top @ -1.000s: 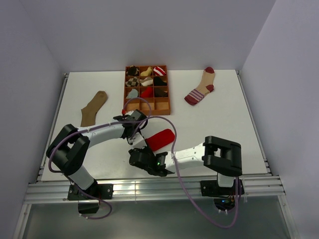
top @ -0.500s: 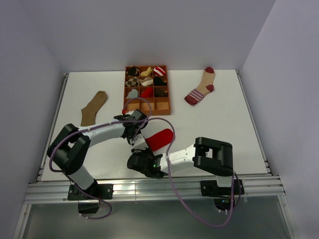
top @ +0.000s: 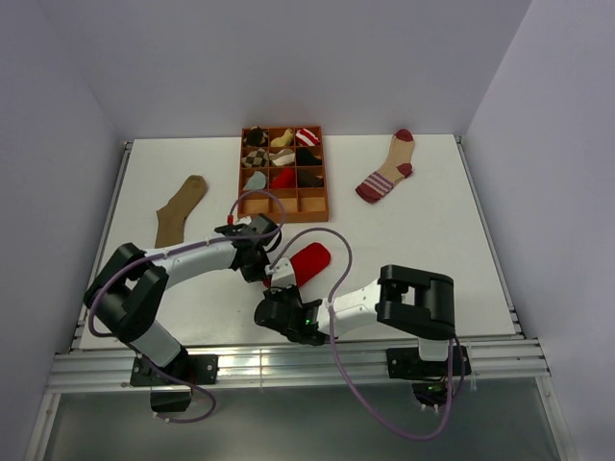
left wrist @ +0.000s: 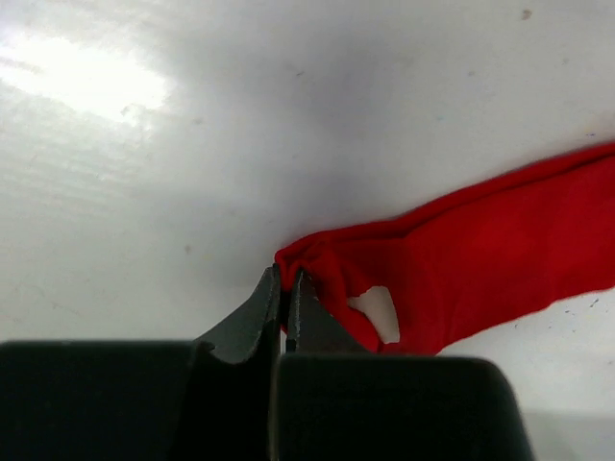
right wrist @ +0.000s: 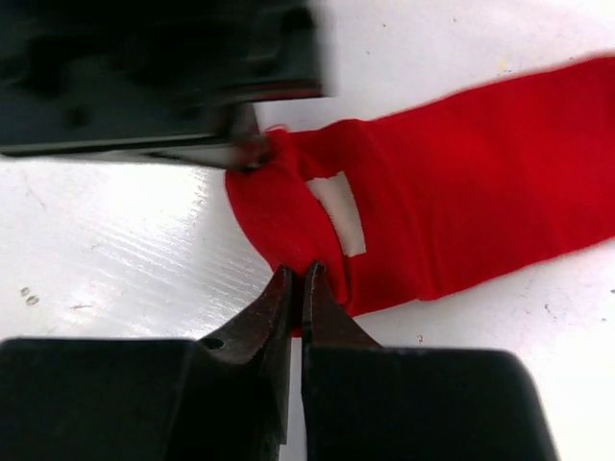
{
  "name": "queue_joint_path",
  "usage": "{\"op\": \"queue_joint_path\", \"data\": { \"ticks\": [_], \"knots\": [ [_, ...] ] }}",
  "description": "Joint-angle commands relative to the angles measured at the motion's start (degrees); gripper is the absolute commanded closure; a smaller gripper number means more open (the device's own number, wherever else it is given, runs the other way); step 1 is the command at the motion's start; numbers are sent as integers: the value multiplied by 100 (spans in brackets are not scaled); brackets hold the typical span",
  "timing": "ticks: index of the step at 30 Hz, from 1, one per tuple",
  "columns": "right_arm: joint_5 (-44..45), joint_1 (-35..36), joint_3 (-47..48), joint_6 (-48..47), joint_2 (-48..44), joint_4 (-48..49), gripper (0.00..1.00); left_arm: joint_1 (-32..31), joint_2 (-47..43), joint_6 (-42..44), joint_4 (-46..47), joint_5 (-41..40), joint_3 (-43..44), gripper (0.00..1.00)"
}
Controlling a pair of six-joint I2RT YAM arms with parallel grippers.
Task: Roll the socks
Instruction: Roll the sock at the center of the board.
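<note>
A red sock [top: 308, 260] with a white patch lies on the table between the two arms. My left gripper [left wrist: 286, 280] is shut on one corner of its folded end [left wrist: 317, 259]. My right gripper [right wrist: 298, 274] is shut on the near edge of the same end of the red sock [right wrist: 461, 202], with the left gripper's fingers [right wrist: 245, 149] just across from it. A plain brown sock [top: 182, 208] lies flat at the left. A beige sock with maroon stripes [top: 387, 170] lies at the back right. In the top view both grippers meet at the sock's near end [top: 281, 275].
An orange divided tray [top: 312, 202] with several small rolled sock bundles stands at the back centre, just beyond the left arm. Purple cables loop over both arms. The table's front edge lies just in front of the right gripper.
The right gripper has gone from open to shut on the red sock's end. The sock now looks shorter and bunched toward its cuff end. The left gripper stayed shut.
</note>
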Motion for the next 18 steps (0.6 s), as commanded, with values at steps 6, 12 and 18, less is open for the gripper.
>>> {"op": "queue_joint_path", "data": {
  "ticks": [6,12,18],
  "knots": [
    [-1958,-363,-1229,186,-263,269,100,151,-1120,-840,232,-37,-772,99],
    [-3347,-689,-1704,185,-632,962,100,160,-1437,-981,489,-142,-869,81],
    [-4736,-1391,-2319,379,-888,1911,100,160,-1692,-990,691,-231,-1062,58]
  ]
}}
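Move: At the near-left end of the red sock, both hands already pinch its rolled edge. From the left hand, the sock's middle is about 8 cm to the right and 2 cm ahead, a touch lower; the box's middle lies some 23 cm ahead and 4 cm right, the brown sock 13 cm ahead and 19 cm left. From the right hand, the red sock's middle is about 6 cm ahead and 5 cm right, about 1 cm lower. Opening to a bit over a third of their range, the left fingers let go of the rolled corner as that hand pulls about 1.5 cm back and left, then rises to nearly 3 cm. The right hand keeps its pinch on the near corner, drawing slowly back under 2 cm while the wrist turns some 30 degrees, its left side rising, fingers tipping down and swinging counter-clockwise. ##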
